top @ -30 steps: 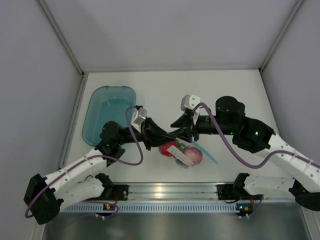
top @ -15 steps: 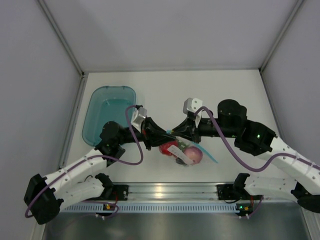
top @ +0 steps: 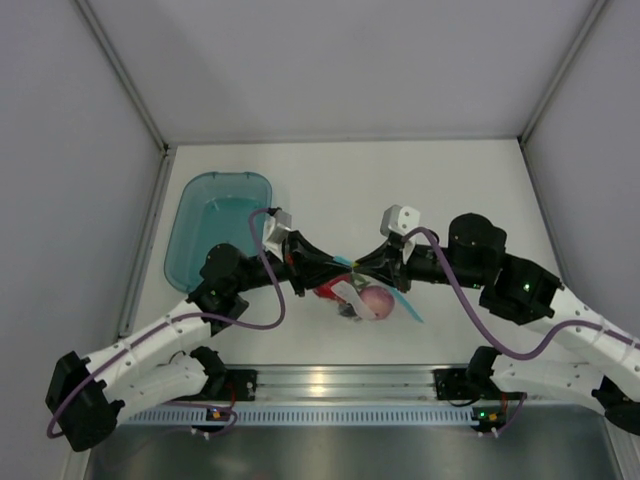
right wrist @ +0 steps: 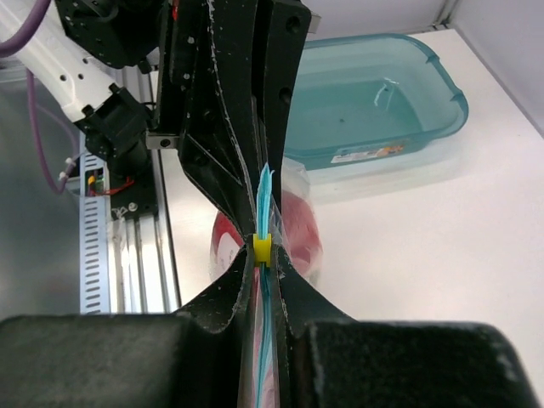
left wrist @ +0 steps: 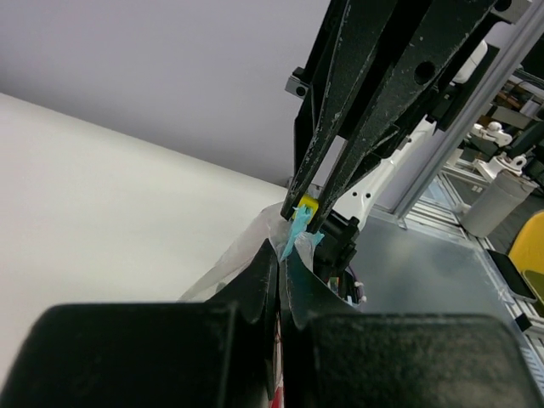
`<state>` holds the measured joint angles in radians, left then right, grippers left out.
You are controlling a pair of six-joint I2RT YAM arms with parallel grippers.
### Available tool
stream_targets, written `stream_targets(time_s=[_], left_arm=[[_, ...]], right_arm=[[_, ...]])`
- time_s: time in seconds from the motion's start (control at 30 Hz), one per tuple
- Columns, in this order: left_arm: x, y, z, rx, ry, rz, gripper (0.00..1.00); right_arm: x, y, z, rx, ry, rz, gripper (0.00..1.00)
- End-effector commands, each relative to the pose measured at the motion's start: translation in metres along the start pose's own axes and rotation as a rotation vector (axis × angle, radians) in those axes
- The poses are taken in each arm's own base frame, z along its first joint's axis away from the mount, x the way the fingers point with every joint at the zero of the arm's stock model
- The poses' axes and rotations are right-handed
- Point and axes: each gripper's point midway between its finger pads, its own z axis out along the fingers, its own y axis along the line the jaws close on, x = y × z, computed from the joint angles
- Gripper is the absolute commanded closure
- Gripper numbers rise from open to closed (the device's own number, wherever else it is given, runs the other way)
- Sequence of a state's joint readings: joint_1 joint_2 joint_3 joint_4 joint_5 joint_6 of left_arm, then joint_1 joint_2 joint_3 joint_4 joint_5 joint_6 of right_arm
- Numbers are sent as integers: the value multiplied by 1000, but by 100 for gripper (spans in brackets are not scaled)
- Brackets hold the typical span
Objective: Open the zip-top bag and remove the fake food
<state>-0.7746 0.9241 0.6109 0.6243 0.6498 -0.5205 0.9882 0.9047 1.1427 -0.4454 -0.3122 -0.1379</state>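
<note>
The zip-top bag point(top: 372, 298) hangs between both arms near the table's front, its blue zip strip point(right wrist: 265, 194) slanting from back left to front right. My left gripper point(top: 341, 262) is shut on the strip's end point(left wrist: 293, 231). My right gripper point(top: 360, 266) faces it tip to tip and is shut on the strip at a small yellow slider point(right wrist: 263, 246). The fake food shows through the plastic as a pink ball point(top: 377, 300) and a red piece point(right wrist: 297, 229). A green piece and a dark piece also show.
A translucent teal tub point(top: 216, 226) stands at the back left, with a label on its wall point(right wrist: 367, 154). An aluminium rail point(top: 330, 380) runs along the near edge, between the arm bases. White walls enclose the table on three sides.
My right gripper has closed on the zip strip, meeting the left gripper's tips. The bag has risen slightly toward them. The left gripper has kept its hold.
</note>
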Motion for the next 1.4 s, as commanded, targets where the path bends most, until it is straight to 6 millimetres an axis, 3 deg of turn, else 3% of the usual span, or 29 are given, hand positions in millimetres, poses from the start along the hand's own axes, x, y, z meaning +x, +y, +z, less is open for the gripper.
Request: stream_targets(time_s=[0.0, 0.17, 0.4, 0.7, 0.97, 1.13, 1.27, 1.37], left_arm=[[-35, 4, -1, -63, -123, 75, 100], [-36, 11, -3, -104, -135, 68, 100], [-46, 43, -14, -307, -212, 39, 100], [-56, 90, -43, -612, -333, -24, 100], [-55, 110, -69, -764, -408, -49, 100], [-52, 112, -75, -789, -419, -59, 100], [-50, 101, -59, -698, -365, -52, 100], [-45, 93, -44, -616, -294, -24, 100]], right_arm=[[7, 0, -13, 44, 4, 4, 100], [25, -10, -21, 130, 24, 31, 100], [45, -23, -38, 265, 35, 129, 100], [78, -16, -55, 318, 116, 278, 100], [100, -12, -64, 334, 173, 311, 100], [108, -11, -61, 328, 190, 317, 100], [100, -9, -56, 305, 164, 314, 100], [91, -13, -56, 316, 142, 306, 89]])
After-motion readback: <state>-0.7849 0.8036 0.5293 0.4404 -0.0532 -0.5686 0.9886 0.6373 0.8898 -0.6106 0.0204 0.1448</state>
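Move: The right hand already pinches the yellow slider at the left end of the zip. The zip's far end, where the slider is taken, lies about 14 cm to its right, 7 cm back and 11 cm below. Inside the hanging bag, the pink food is some 5 cm right, 4 cm back and 11 cm down, the red food roughly 6 cm left, 2 cm back and 10 cm down. The left hand already holds the bag's corner, with the slider about 2 cm to its right. Rightward and downward, about 8 cm each way, the right hand draws the slider along the zip towards its far end, turning clockwise some 25 degrees. The left hand keeps its shut grip on the corner and pulls the other way, forward about 9 cm and left 6, swinging counter-clockwise nearly 40 degrees and sinking a little late on; the right grip eases at the very end. ##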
